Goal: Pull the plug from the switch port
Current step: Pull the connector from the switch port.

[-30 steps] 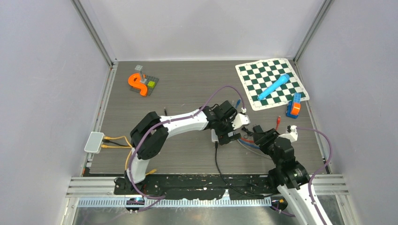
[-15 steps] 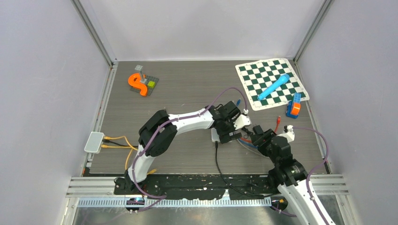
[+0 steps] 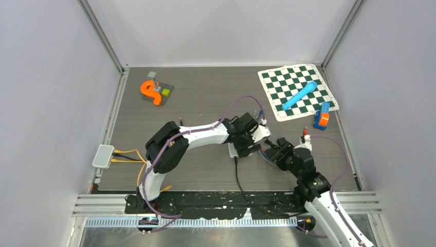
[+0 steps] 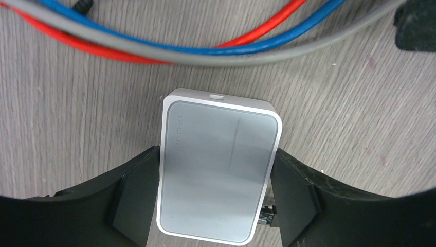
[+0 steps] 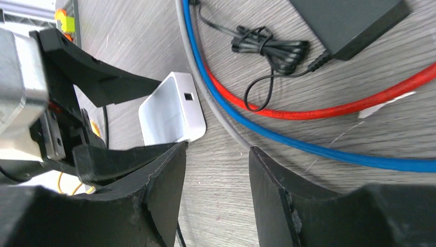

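The switch (image 4: 218, 170) is a flat white-grey box lying on the wooden table, also visible from the right wrist (image 5: 169, 110) and from above (image 3: 234, 150). My left gripper (image 4: 218, 200) straddles it from above, both black pads pressed to its long sides. A small plug (image 4: 266, 213) sticks out of the switch's side, next to the right-hand pad. A black cable (image 3: 237, 175) runs from the switch toward the near edge. My right gripper (image 5: 218, 175) hovers low just right of the switch, open, with bare table between its fingers.
Red (image 4: 103, 51), blue (image 4: 169, 49) and grey cables curve past the switch's far end. A black adapter (image 5: 349, 20) with a coiled lead lies beyond. A chessboard mat (image 3: 297, 91) with a blue cylinder sits back right; a second white box (image 3: 103, 155) with yellow cables lies far left.
My left gripper's jaws have come together onto the switch's sides. My right arm has reached forward and left, closer to the switch.
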### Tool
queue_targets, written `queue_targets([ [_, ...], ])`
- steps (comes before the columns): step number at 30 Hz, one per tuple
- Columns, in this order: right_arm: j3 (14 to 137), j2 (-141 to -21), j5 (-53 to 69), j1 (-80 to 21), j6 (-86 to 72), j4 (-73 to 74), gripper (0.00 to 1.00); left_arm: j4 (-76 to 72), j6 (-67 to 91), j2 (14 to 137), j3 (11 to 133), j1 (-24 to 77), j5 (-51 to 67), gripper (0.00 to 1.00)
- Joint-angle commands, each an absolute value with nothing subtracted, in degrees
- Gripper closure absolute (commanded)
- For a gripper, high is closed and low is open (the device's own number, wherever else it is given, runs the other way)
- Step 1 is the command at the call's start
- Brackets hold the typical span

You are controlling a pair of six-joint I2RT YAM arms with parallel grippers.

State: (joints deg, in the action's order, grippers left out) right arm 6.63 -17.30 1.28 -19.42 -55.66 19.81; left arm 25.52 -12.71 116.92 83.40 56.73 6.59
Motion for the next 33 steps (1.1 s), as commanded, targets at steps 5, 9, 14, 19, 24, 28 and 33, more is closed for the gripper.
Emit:
queue_targets([
  [5,4.84,-28.26,12.54,-19.69,-55.49,2.59,0.45,24.0,-1.97,112.02,82.13,52.01,9.62,0.55],
  [9,4.84,-34.54,15.72,-20.24,-55.86,-3.59,0.45,25.62,-0.66,113.19,84.14,51.77,8.71,0.55],
  [14,4.83,-40.93,16.34,-23.08,-57.35,-10.69,0.45,26.22,1.54,114.03,85.05,51.77,8.57,0.56],
  [19,5.51,-50.07,17.31,-25.82,-58.14,-17.18,0.44,26.27,2.75,114.32,85.28,51.77,7.96,0.56],
  [24,7.21,-56.7,17.48,-27.58,-59.71,-21.88,0.45,26.6,3.62,114.75,85.82,51.77,7.62,0.56],
  [28,7.27,-59.86,17.7,-28.91,-61.59,-26.73,0.45,27.13,4.12,115.14,86.14,51.77,7.54,0.57],
  [33,7.29,-61.07,17.39,-30.51,-62.61,-29.53,0.45,27.16,4.22,115.14,85.94,51.77,7.27,0.57],
])
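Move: The black plug in the switch's near edge lies about 14 cm to the right hand's left, 3 cm nearer the base and some 4 cm lower. The switch's middle is about 12 cm to the right hand's left and 1 cm farther out, while the red, blue and grey cables cross roughly 4 cm to its left and 5 cm below. From the left hand, already gripping the switch, the plug is about 3 cm left, 3 cm back and 1 cm lower. The right hand sweeps about 10 cm to its left and sinks some 2 cm, passing over the loose cables towards the black plug, fingers still half open and swinging about 20 degrees counter-clockwise. Keeping its grip on the switch's two edges, the left hand shifts it a couple of centimetres forward and left and rises a little, turning it nearly 20 degrees counter-clockwise so that the plugged edge swings round towards the right hand. ##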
